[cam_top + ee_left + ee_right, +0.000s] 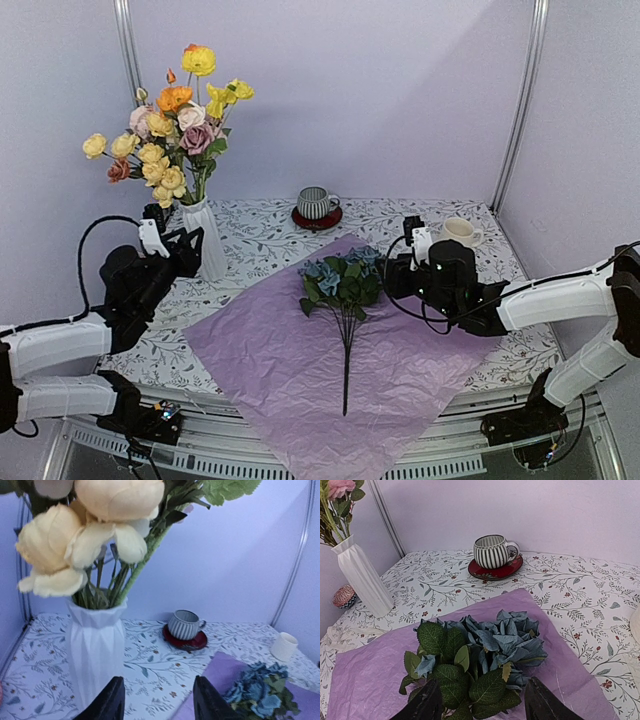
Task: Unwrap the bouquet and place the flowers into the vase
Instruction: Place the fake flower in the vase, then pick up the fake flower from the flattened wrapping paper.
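The white ribbed vase point(207, 243) stands at the back left and holds several orange, yellow, pink and cream flowers point(172, 130). My left gripper point(186, 250) is just beside the vase point(95, 645), open, with only tablecloth between its fingers point(111, 702). The pink-lilac paper point(290, 360) lies spread flat on the table. A bunch of dusty-blue roses point(343, 280) with dark leaves lies on it, stem towards the near edge. My right gripper point(396, 274) is at the bunch's right side; in its wrist view the open gripper point(482, 705) straddles the leaves of the roses point(495, 645).
A grey striped mug point(317, 204) on a red saucer stands at the back centre. A cream mug point(459, 232) sits at the back right. A small pink ball-like object point(344, 596) and pale ribbon point(340, 635) lie left of the vase point(362, 577).
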You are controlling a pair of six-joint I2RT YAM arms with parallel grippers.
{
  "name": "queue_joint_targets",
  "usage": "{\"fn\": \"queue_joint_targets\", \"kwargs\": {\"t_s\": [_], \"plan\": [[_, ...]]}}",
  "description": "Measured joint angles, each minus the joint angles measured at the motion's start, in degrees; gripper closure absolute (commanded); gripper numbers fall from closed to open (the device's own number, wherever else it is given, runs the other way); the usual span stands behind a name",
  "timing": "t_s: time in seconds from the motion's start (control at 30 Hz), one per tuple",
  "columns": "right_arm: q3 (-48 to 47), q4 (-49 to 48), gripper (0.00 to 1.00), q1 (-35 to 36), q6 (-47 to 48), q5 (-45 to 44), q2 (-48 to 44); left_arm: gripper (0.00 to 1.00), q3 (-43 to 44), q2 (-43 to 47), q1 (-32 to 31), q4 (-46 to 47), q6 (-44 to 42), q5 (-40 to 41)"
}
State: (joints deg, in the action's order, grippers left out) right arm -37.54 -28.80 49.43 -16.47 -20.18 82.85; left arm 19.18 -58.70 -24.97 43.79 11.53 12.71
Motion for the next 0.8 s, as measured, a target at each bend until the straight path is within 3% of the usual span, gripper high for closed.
{"fn": "queue_joint_targets", "kwargs": {"t_s": [0.07,0.17,0.37,0.5,0.63,0.8], "plan": [[0.0,0.0,0.42,0.0,0.0,0.2,0.3,0.34,-1.6,4.1,0.0,-4.2,4.0,-2.1],[0.0,0.0,0.42,0.0,-0.1,0.7,0.8,0.03,-4.0,11.2,0.0,-12.0,10.6,-6.3],[-2.2,2.0,0.45,0.0,-0.5,2.8,2.9,0.02,-5.9,21.5,0.0,-25.7,20.1,-10.4],[-7.7,9.2,0.46,0.0,-3.2,3.4,5.0,0.02,-6.0,23.9,0.0,-30.9,21.6,-12.6],[-12.0,18.4,0.46,0.0,-9.7,5.0,5.4,0.02,-5.7,22.7,0.0,-33.4,21.7,-15.2],[-10.5,24.7,0.46,1.2,-17.7,10.0,4.5,0.02,-3.5,14.3,0.1,-33.8,21.7,-21.0]]}}
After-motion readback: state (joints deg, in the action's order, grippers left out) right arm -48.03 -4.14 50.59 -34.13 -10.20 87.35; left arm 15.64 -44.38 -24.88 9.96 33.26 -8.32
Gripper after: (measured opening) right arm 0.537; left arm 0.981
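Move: Ahead and to the left of the right hand, the blue flower's leafy head lies on the purple paper, about 7 cm farther out, 6 cm left and 12 cm below. From that hand the striped mug stands some 29 cm ahead and 12 cm left, the white cup roughly 16 cm ahead and 17 cm right. From the left hand the flower head is about 6 cm ahead, 25 cm right and 19 cm lower, with the filled vase about 12 cm straight ahead. Backing away from the vase by about 7 cm while sinking, the left hand then keeps dropping and drifts right, some 9 cm down in all, tipping about 30 degrees nose-down as its half-open fingers spread wide. The right hand, fingers staying half open, sinks about 5 cm and slides left towards the blue flower, then draws back slightly as it pitches down. ##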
